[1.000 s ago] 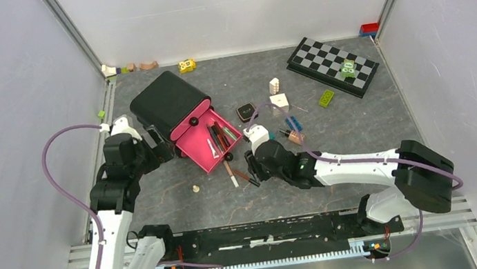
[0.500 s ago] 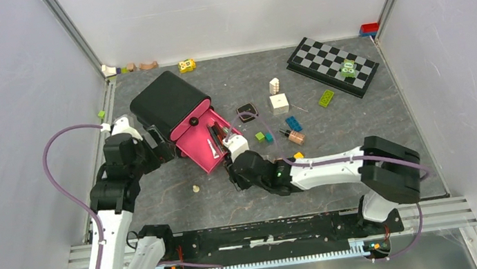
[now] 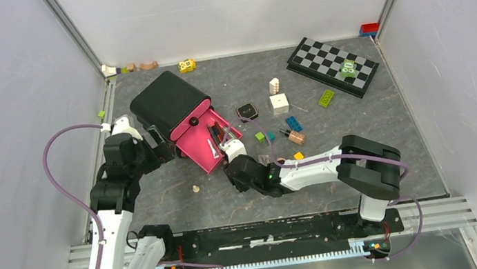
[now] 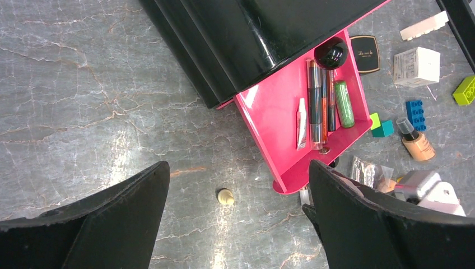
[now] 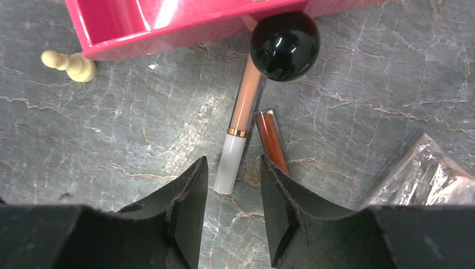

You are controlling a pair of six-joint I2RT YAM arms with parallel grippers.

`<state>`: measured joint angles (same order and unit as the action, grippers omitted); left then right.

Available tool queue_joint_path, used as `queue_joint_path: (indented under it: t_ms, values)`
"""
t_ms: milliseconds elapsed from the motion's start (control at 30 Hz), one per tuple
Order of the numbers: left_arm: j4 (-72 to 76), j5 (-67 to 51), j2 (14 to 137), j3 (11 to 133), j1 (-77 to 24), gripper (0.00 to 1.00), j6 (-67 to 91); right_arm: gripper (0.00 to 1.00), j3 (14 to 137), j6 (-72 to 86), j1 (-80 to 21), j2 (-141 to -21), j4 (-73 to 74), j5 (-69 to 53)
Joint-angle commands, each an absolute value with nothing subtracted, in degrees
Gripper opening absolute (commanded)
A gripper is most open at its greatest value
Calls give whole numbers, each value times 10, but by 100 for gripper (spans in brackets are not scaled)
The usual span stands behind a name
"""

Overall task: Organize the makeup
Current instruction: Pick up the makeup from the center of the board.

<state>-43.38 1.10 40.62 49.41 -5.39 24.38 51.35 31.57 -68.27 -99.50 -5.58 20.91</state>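
Note:
A black organizer [image 3: 165, 102] lies tilted with its pink drawer [image 3: 203, 142] pulled out. In the drawer [image 4: 269, 123] lie a white tube [image 4: 301, 122], thin brushes [image 4: 315, 101] and a green tube [image 4: 343, 103]. My right gripper [image 5: 232, 162] is low at the drawer's front, its jaws partly open. The white cap end of a peach tube [image 5: 243, 106] lies between the tips, untouched. A red-brown tube [image 5: 271, 140] lies beside the right finger. A black compact [image 4: 367, 46] and a foundation bottle [image 4: 417, 143] sit on the table. My left gripper [image 4: 238, 168] hangs wide open left of the drawer.
The drawer's black knob [image 5: 284, 38] overhangs the peach tube. A cream chess pawn [image 4: 226, 196] lies below the left gripper. A crinkled plastic wrapper [image 5: 425, 174] lies right of my right gripper. A chessboard [image 3: 332, 65], white cube [image 3: 279, 101] and coloured blocks [image 3: 325, 98] stand farther back.
My right arm moved slightly left and down at the drawer's front and its jaws opened slightly. The left arm has not moved.

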Motion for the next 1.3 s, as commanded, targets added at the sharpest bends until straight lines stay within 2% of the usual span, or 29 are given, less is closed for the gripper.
queue_joint_path:
  t_ms: [0,167,300,467,600,733,1033,1267]
  values:
    - [-419,3,407,497,-56,100,236,45,540,324,-687,-1016,-70,220]
    - [-419,3,408,497,-56,100,236,45,543,326,-687,-1033,-66,226]
    - [-419,3,410,497,-56,100,236,41,547,328,-687,-1049,-61,228]
    - [-419,3,412,497,-57,100,236,23,544,325,-690,-1055,-58,226]
    - [-419,3,415,497,-57,100,236,14,537,320,-695,-1037,-49,230]
    - [-419,3,418,497,-57,100,235,10,493,327,-703,-984,-46,228]
    - [-419,3,420,497,-57,100,235,7,372,382,-765,-829,-12,242]
    - [-419,3,418,497,-56,100,235,6,376,410,-791,-719,70,306]
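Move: From the right hand, the white-capped makeup tube's middle lies about 3 cm ahead, 1 cm left and 2 cm below, with its white cap almost under the fingers. The brown tube is level with the hand, some 4 cm to its right. The drawer's black knob stands about 7 cm ahead and 1 cm left; the pawn is 11 cm left and 1 cm back. From the left hand, the makeup tube lies roughly 19 cm right, 1 cm back and 19 cm lower. Straight down for about 2 cm, the half-open right fingers settle around the white cap, then close and pinch it. Still shut on the cap, the hand draws back about 9 cm and right 6 cm, away from the drawer towards the near table edge, rising some 4 cm, mostly late in the pull. ##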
